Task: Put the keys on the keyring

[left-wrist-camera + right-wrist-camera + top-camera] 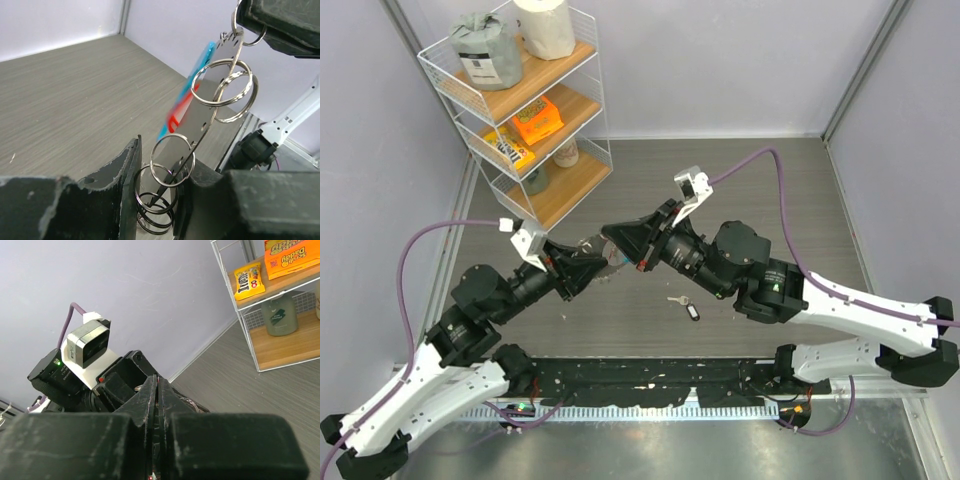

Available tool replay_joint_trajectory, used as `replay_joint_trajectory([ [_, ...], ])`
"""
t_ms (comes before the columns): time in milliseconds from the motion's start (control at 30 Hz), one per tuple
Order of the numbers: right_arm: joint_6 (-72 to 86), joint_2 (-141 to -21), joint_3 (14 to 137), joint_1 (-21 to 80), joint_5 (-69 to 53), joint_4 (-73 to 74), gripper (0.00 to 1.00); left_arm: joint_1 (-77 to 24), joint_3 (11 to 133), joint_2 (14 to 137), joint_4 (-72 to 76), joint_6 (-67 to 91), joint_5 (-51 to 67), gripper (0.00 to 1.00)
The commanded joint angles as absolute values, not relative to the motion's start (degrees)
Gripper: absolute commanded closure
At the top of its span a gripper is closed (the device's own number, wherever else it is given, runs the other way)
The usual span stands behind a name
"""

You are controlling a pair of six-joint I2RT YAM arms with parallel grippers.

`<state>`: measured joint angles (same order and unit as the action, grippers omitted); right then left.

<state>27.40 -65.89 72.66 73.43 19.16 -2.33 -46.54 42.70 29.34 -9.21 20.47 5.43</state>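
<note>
Above the table, the keyring (194,82) hangs as a bunch of thin silvery rings with a blue tag (202,62) and a red tag (182,107) behind them. The rings thread through holes in a long flat silvery strip. My left gripper (164,155) has its fingers pressed against both sides of the lower rings. My right gripper (159,385) is shut on the top of the bunch. In the top view the left gripper (590,265) and right gripper (620,245) meet tip to tip over the bunch (611,258). A single small key with a dark fob (686,306) lies on the table.
A white wire shelf rack (595,120) with wooden shelves, snack packs and bottles stands at the back left, close to the left arm. Grey walls enclose the table on three sides.
</note>
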Motion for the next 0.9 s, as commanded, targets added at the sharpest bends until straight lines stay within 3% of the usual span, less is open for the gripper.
replay_joint_trajectory([
  [0, 28.0, -62.1, 72.4, 73.8, 19.8, -3.9, 0.94, -46.4, 45.6, 28.3, -8.6, 21.2, 5.9, 1.0],
  [200, 26.3, -58.8, 72.6, 73.8, 17.9, -0.4, 0.93, -46.4, 47.1, 28.0, -7.3, 24.7, 12.5, 1.0],
  [267, 23.7, -57.0, 72.8, 73.8, 16.3, 3.6, 0.76, -46.4, 47.9, 27.7, -6.7, 26.9, 14.8, 1.0],
  [300, 22.9, -55.9, 72.8, 73.8, 15.9, 5.8, 0.58, -46.5, 48.2, 27.6, -6.0, 28.4, 16.2, 1.0],
  [367, 19.9, -52.7, 72.3, 73.8, 15.6, 9.3, 0.41, -46.4, 48.7, 27.5, -4.5, 31.2, 18.7, 1.0],
  [467, 15.0, -46.2, 70.5, 73.9, 15.4, 13.8, 0.27, -46.4, 49.0, 27.6, -1.7, 35.7, 21.4, 1.0],
  [600, 10.3, -40.1, 67.7, 73.8, 14.9, 19.2, 0.19, -46.4, 48.4, 28.1, 4.1, 41.6, 24.3, 1.0],
  [867, 4.8, -38.9, 65.1, 73.8, 0.9, 19.8, 0.18, -46.4, 47.2, 30.8, 16.8, 52.3, 30.8, 1.0],
])
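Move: The keyring stands up between both hands. My left fingers grip its lower part, with its middle some 5 cm above them and 1 cm to their right; my right fingers grip its upper part, with its middle about 5 cm straight below. From my left hand, the blue handle is roughly 4 cm right and 6 cm above, and the loose key on the table is about 7 cm ahead, 15 cm right and 33 cm below. I let my right fingers open wide off the keyring's upper part and draw that hand away to the right, about 14 cm, and back some 6 cm as its wrist turns. My left hand keeps its grip and carries the keyring up and back, about 9 cm and 8 cm, swinging clockwise about 25 degrees while its fingertips tip upward. ##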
